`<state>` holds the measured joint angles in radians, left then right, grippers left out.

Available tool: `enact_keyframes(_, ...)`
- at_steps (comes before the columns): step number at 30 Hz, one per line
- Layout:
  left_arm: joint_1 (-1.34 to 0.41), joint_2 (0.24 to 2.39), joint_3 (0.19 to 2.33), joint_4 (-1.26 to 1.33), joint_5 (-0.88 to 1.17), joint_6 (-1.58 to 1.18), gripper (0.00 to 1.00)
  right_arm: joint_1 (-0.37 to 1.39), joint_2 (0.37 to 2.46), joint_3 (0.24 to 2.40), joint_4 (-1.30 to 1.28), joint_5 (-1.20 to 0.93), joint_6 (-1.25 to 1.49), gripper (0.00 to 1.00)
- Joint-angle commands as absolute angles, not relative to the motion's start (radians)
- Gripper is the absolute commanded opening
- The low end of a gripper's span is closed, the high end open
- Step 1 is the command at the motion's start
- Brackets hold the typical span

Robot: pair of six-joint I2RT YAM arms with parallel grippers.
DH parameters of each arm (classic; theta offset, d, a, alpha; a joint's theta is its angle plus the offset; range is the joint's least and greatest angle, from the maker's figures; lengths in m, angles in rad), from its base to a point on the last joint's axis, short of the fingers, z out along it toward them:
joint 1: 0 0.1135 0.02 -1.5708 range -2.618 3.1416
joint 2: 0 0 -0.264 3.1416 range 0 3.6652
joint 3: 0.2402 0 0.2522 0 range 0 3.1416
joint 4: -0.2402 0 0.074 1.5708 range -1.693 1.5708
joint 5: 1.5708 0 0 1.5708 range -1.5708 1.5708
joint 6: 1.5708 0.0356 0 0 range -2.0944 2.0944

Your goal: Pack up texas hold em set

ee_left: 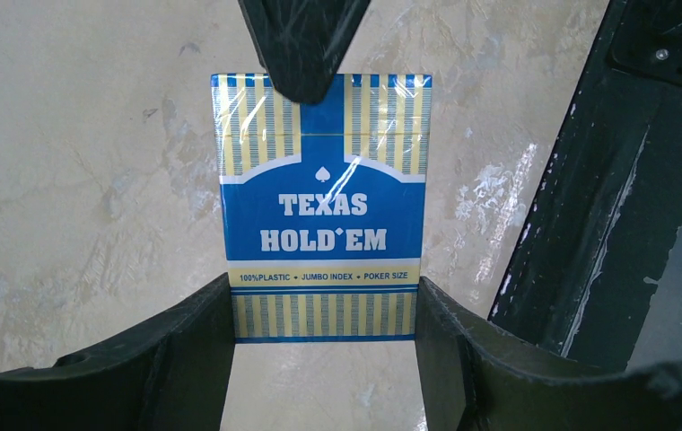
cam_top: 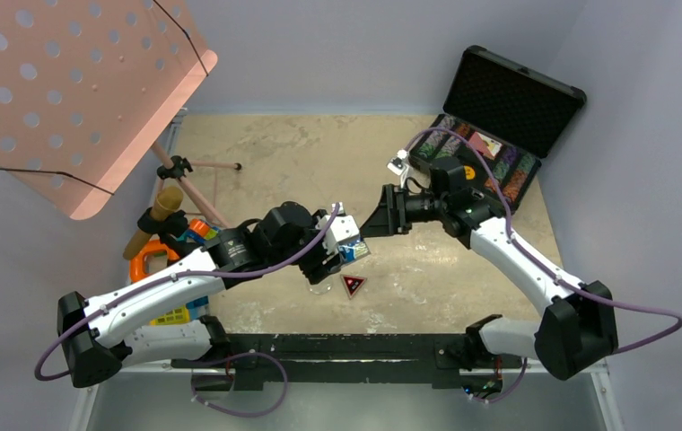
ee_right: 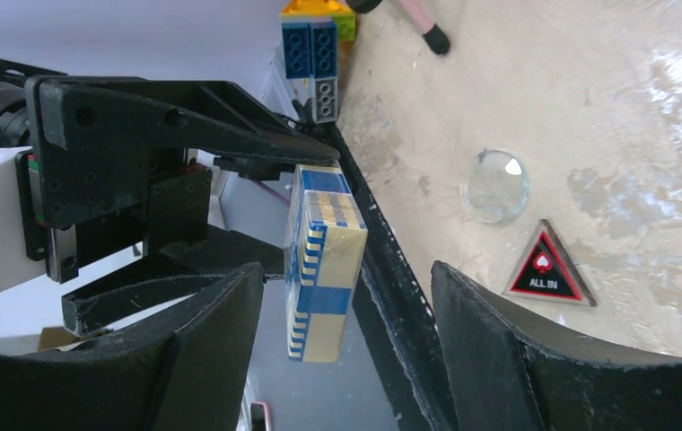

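A blue and yellow card deck [ee_left: 324, 215], marked TEXAS HOLD'EM, hangs above the table with my left gripper [ee_left: 324, 303] shut on its lower end. In the top view the deck [cam_top: 349, 236] sits at the table's middle. My right gripper [ee_right: 345, 278] is open, and its jaws stand either side of the deck [ee_right: 324, 260] with gaps on both sides. One right finger [ee_left: 306, 45] overlaps the deck's far end. The black briefcase [cam_top: 510, 103] lies open at the far right, chips inside. A dark triangular marker [cam_top: 353, 285] and a clear button [ee_right: 496, 185] lie on the table.
The pink perforated music stand [cam_top: 77, 90] leans over the far left, its legs on the table. Toy bricks [cam_top: 198, 232] and an orange tool [cam_top: 149, 260] lie at the left edge. A black rail [cam_top: 337, 346] runs along the near edge between the arm bases.
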<state>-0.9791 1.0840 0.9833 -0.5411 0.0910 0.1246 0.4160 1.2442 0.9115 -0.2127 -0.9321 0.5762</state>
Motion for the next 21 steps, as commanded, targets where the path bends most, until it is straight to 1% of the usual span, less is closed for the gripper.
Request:
enact_keyframes(1,-0.988,1.051,1.003,-0.474,0.101,0.130,0.00,0.469,1.258,0.952,-0.151,-0.931,0.621,0.72)
enact_keyframes(4,-0.989,1.051,1.002,-0.474,0.096,0.130,0.00,0.493,1.266,0.936,-0.118,-0.942,0.647,0.70)
enact_keyframes(6,-0.989,1.052,1.002,-0.471,0.093,0.130,0.00,0.503,1.270,0.937,-0.121,-0.946,0.648,0.65)
enact_keyframes(9,-0.989,1.057,1.001,-0.472,0.084,0.133,0.00,0.507,1.271,0.933,-0.130,-0.942,0.648,0.50)
enact_keyframes(11,-0.989,1.058,1.001,-0.471,0.079,0.132,0.00,0.508,1.273,0.929,-0.135,-0.943,0.649,0.42)
enact_keyframes(13,-0.989,1.059,1.000,-0.471,0.072,0.132,0.00,0.509,1.275,0.924,-0.143,-0.943,0.645,0.36)
enact_keyframes(15,-0.990,1.060,1.001,-0.470,0.064,0.131,0.00,0.509,1.280,0.920,-0.160,-0.935,0.636,0.32)
enact_keyframes(16,-0.990,1.060,1.000,-0.469,0.062,0.130,0.00,0.510,1.282,0.920,-0.172,-0.930,0.627,0.28)
enact_keyframes(18,-0.989,1.060,0.999,-0.467,0.058,0.125,0.00,0.510,1.288,0.923,-0.191,-0.921,0.610,0.15)
enact_keyframes(19,-0.989,1.061,1.001,-0.466,0.052,0.122,0.00,0.510,1.288,0.925,-0.198,-0.920,0.606,0.07)
enact_keyframes(20,-0.989,1.062,1.002,-0.467,0.044,0.118,0.06,0.509,1.287,0.926,-0.199,-0.916,0.605,0.00)
enact_keyframes(21,-0.989,1.063,1.007,-0.470,0.037,0.114,0.20,0.509,1.282,0.929,-0.200,-0.902,0.606,0.00)
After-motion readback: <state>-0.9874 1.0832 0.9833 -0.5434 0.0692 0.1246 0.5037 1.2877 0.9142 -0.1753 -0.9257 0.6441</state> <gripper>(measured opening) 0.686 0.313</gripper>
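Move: The blue Texas Hold'em deck is already gripped in the left fingers, its middle roughly 1 cm ahead of that hand point, 2 cm to its right and 1 cm below. From the open right hand it lies about 5 cm left, 3 cm back and 2 cm lower. The all-in triangle is on the table some 5 cm back, 4 cm left and 11 cm below the right hand; the clear round button lies another 9 cm left of the triangle. The right hand, fingers pointing left and slightly down, eases about 2.5 cm left and 1.5 cm back so that its open fingers straddle the free end of the blue deck, then stays there and closes from wide open to about a third, pinching the deck across its thickness. Meanwhile the left hand holds still and keeps its grip on the two long edges at the deck's other end. ##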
